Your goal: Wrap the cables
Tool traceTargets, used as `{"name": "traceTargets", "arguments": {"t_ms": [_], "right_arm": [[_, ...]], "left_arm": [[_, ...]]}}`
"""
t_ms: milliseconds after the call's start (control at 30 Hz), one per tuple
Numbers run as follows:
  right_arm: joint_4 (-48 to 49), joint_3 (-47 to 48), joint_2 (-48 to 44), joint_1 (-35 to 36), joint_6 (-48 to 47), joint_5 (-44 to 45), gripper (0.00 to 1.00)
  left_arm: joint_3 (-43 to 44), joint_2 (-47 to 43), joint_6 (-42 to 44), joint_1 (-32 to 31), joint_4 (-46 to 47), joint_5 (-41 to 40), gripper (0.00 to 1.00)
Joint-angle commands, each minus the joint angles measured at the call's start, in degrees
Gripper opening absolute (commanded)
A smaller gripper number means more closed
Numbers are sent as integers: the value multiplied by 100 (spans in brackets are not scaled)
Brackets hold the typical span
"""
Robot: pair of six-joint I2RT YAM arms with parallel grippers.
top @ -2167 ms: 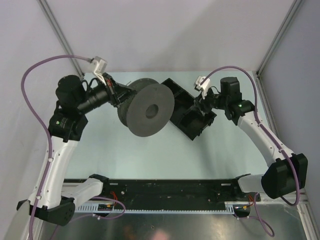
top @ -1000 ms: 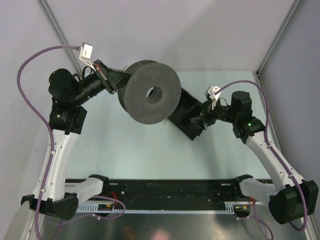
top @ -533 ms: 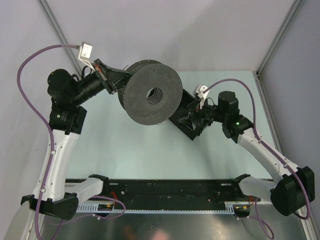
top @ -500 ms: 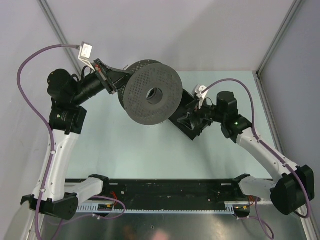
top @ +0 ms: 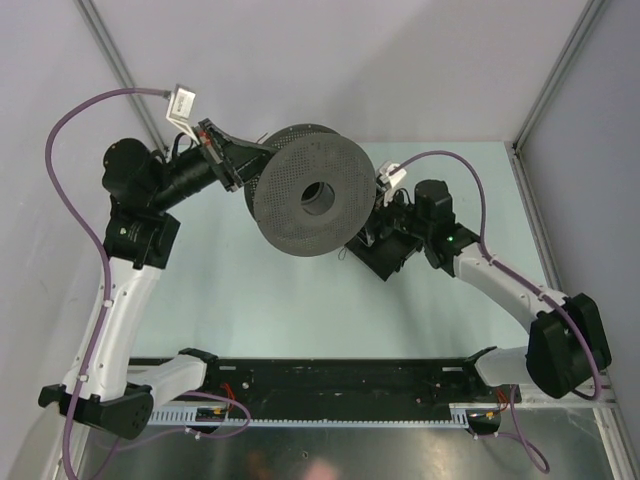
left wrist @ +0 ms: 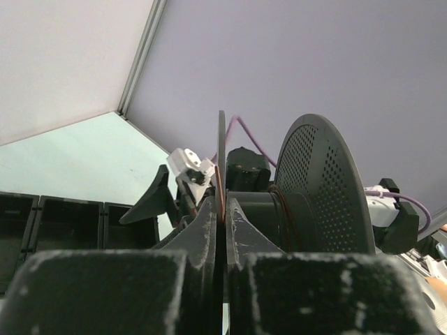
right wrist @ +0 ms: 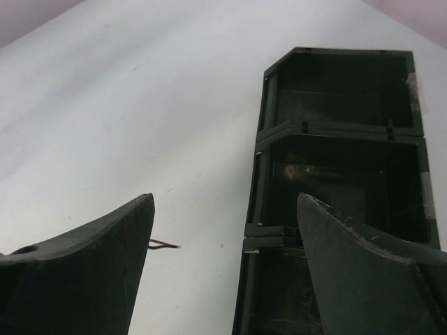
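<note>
My left gripper point(top: 244, 168) is shut on the thin rear flange of the dark grey spool point(top: 312, 202) and holds it up off the table, perforated face toward the top camera. In the left wrist view the jaws point(left wrist: 223, 207) pinch that flange edge, and a few turns of thin brownish cable point(left wrist: 275, 204) lie on the spool's core. My right gripper point(top: 372, 233) sits just right of the spool, low over the black bins. It is open point(right wrist: 225, 199) with nothing between its fingers. A short loose cable end point(right wrist: 166, 245) hangs from the spool beside the left finger point(right wrist: 91, 269).
A row of black open bins point(top: 385, 245) lies diagonally under and behind the spool; in the right wrist view the black bins point(right wrist: 335, 132) fill the right half. Grey walls close in the back and sides. A black rail point(top: 340, 385) runs along the near edge.
My right arm has shifted slightly left over the bins, and its gripper has opened wider. My left arm has shifted the spool slightly to the right.
</note>
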Motion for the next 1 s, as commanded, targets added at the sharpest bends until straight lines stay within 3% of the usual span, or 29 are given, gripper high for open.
{"name": "traceTargets", "arguments": {"t_ms": [0,333,700,767,967], "right_arm": [[437,-41,290,201,138,216,87],[667,-35,680,700,90,-10,85],[906,-36,619,514,380,77,86],[907,-35,632,453,405,29,82],[814,-39,644,454,410,-127,51]], "left_arm": [[70,-44,-145,-78,513,-97,0],[15,-158,-67,-67,520,-133,0],[3,-102,-137,-74,531,-168,0],[3,-86,-149,-75,543,-173,0],[24,-91,-166,-66,570,-205,0]]}}
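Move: Roughly 5 cm to the right hand's left, about 1 cm nearer the base and some 5 cm below is the loose cable end. The spool hangs high above it, about 7 cm back, 5 cm left and 25 cm up from the right hand; the black three-bin tray's middle is about 9 cm ahead, 2 cm right and 19 cm below. From the left hand the cable end lies about 8 cm ahead, 9 cm right and 32 cm down. Sweeping left and down about 5 cm and 4 cm, with a slight draw back, the right hand goes under the spool towards the loose cable end, then eases about 1 cm right, up and some 1.5 cm forward while its wide-open fingers begin closing around the cable end, still well apart. The left hand stays put, keeping its pinch on the spool's rim. ##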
